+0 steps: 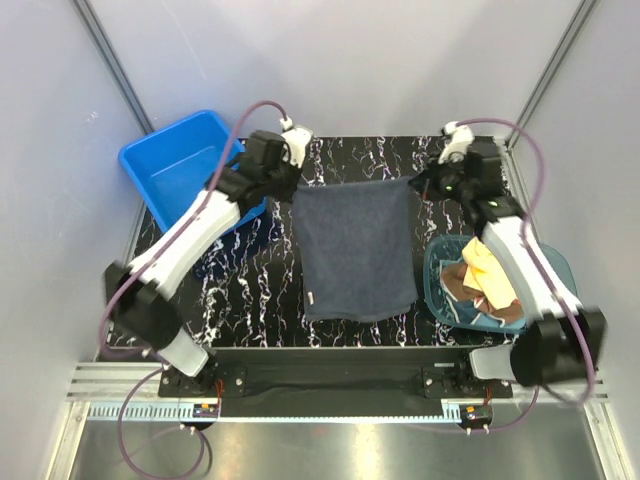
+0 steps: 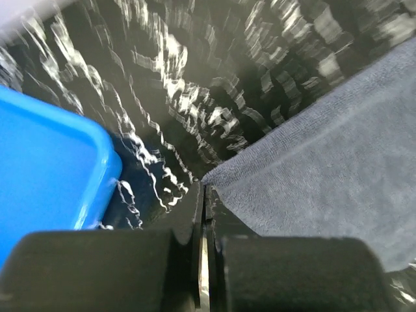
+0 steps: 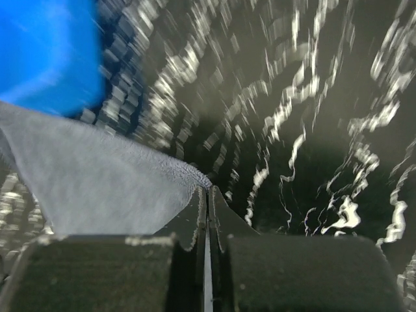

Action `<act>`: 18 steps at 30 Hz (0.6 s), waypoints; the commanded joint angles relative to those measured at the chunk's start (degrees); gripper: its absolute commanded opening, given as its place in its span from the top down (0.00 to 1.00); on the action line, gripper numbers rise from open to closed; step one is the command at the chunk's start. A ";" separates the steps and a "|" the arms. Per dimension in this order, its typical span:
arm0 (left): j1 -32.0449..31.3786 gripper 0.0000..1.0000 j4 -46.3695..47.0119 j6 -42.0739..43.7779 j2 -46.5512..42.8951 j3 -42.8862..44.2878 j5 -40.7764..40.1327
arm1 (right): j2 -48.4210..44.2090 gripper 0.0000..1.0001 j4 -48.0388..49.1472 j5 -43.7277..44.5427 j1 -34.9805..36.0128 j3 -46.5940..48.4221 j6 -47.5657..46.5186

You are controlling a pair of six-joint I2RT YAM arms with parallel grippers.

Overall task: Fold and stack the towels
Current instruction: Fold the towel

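A dark navy-grey towel [image 1: 356, 248] hangs stretched over the middle of the black marbled table [image 1: 250, 290], its near edge low toward the front. My left gripper [image 1: 296, 188] is shut on the towel's far left corner [image 2: 218, 174], the jaws pressed together on the cloth. My right gripper [image 1: 418, 183] is shut on the far right corner [image 3: 195, 174] in the same way. More towels, one yellow [image 1: 488, 272] and one brown [image 1: 462, 284], lie crumpled in the translucent teal bowl [image 1: 560, 268] at the right.
A blue plastic tub [image 1: 170, 165] stands at the far left, partly under my left arm, its rim [image 2: 97, 169] close to the left fingers. White walls and metal frame posts close in the back and sides.
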 commanded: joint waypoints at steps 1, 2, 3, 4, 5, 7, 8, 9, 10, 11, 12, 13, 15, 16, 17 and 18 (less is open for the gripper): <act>4.45 1.00 4.59 1.21 10.77 4.31 2.98 | 9.05 1.00 8.29 0.29 -0.25 1.86 -0.94; 4.99 1.00 4.94 1.73 13.76 6.43 3.07 | 14.65 1.00 8.91 0.47 -0.26 3.10 -1.21; 5.52 1.00 4.34 2.61 20.49 9.15 3.50 | 17.75 1.00 9.18 0.47 -0.34 4.77 -2.34; 6.56 1.00 3.63 2.96 23.78 15.18 3.85 | 20.91 1.00 9.36 0.38 -0.43 8.70 -2.70; 7.10 1.00 2.84 3.23 27.03 18.63 4.12 | 27.30 1.00 8.93 0.12 -0.52 11.17 -3.05; 8.33 1.00 -0.05 3.84 36.61 29.58 4.03 | 33.75 0.99 6.82 -0.93 -0.69 19.67 -3.85; 8.59 1.00 -0.93 4.19 39.78 33.13 3.77 | 39.43 0.99 6.12 -1.02 -0.87 22.51 -3.93; 8.95 1.00 -1.47 4.46 42.24 36.22 2.55 | 42.10 0.99 4.80 -1.20 -1.13 25.32 -4.02; 9.30 0.98 -1.21 4.46 46.18 40.25 2.02 | 44.74 0.97 4.27 -1.29 -1.22 30.22 -3.94; 9.56 0.76 -0.34 4.46 47.70 41.86 1.32 | 49.03 0.89 3.74 -0.42 -1.31 32.71 -3.85; 9.82 0.67 0.02 4.46 48.85 43.00 0.44 | 51.16 0.83 1.65 0.03 -1.40 35.25 -3.50; 10.09 0.64 0.37 4.29 49.99 44.32 -0.01 | 52.92 0.77 0.41 0.47 -1.40 40.07 -3.58; 10.09 0.50 0.81 3.50 49.57 44.60 -2.53 | 56.45 0.63 -3.27 3.62 -1.49 44.05 -3.58; 10.09 0.47 0.99 3.23 48.78 43.29 -2.99 | 56.89 0.61 -4.34 4.85 -1.49 46.51 -3.50; 10.00 0.45 1.08 2.80 46.08 42.32 -3.35 | 56.54 0.58 -5.39 7.74 -1.49 47.23 -3.23; 10.00 0.43 0.90 1.75 44.31 41.09 -3.78 | 56.11 0.54 -8.19 9.07 -1.57 47.84 -2.71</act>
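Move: Both hands still pinch the half-folded towel by its far corners, in the air. Each corner's landing spot on the far table lies about 18 cm ahead of its hand, roughly straight on, and 18 cm below. The towel's middle hangs some 11 cm to the right of the left hand, 9 cm back and 12 lower. The blue bin is 24 cm left of the left hand and 14 ahead; the laundry basket is 17 cm right of the right hand and 16 back. Forward and down together, both hands swing the far corners out from over the table, sinking about 17 cm and reaching some 20 cm. The drop comes first, then a nearly level glide forward, drawing the towel out, with the wrists tipping some 10–15 degrees farther down. As the glide slows near the tabletop, the fingers open roughly halfway and let go of the corners. ##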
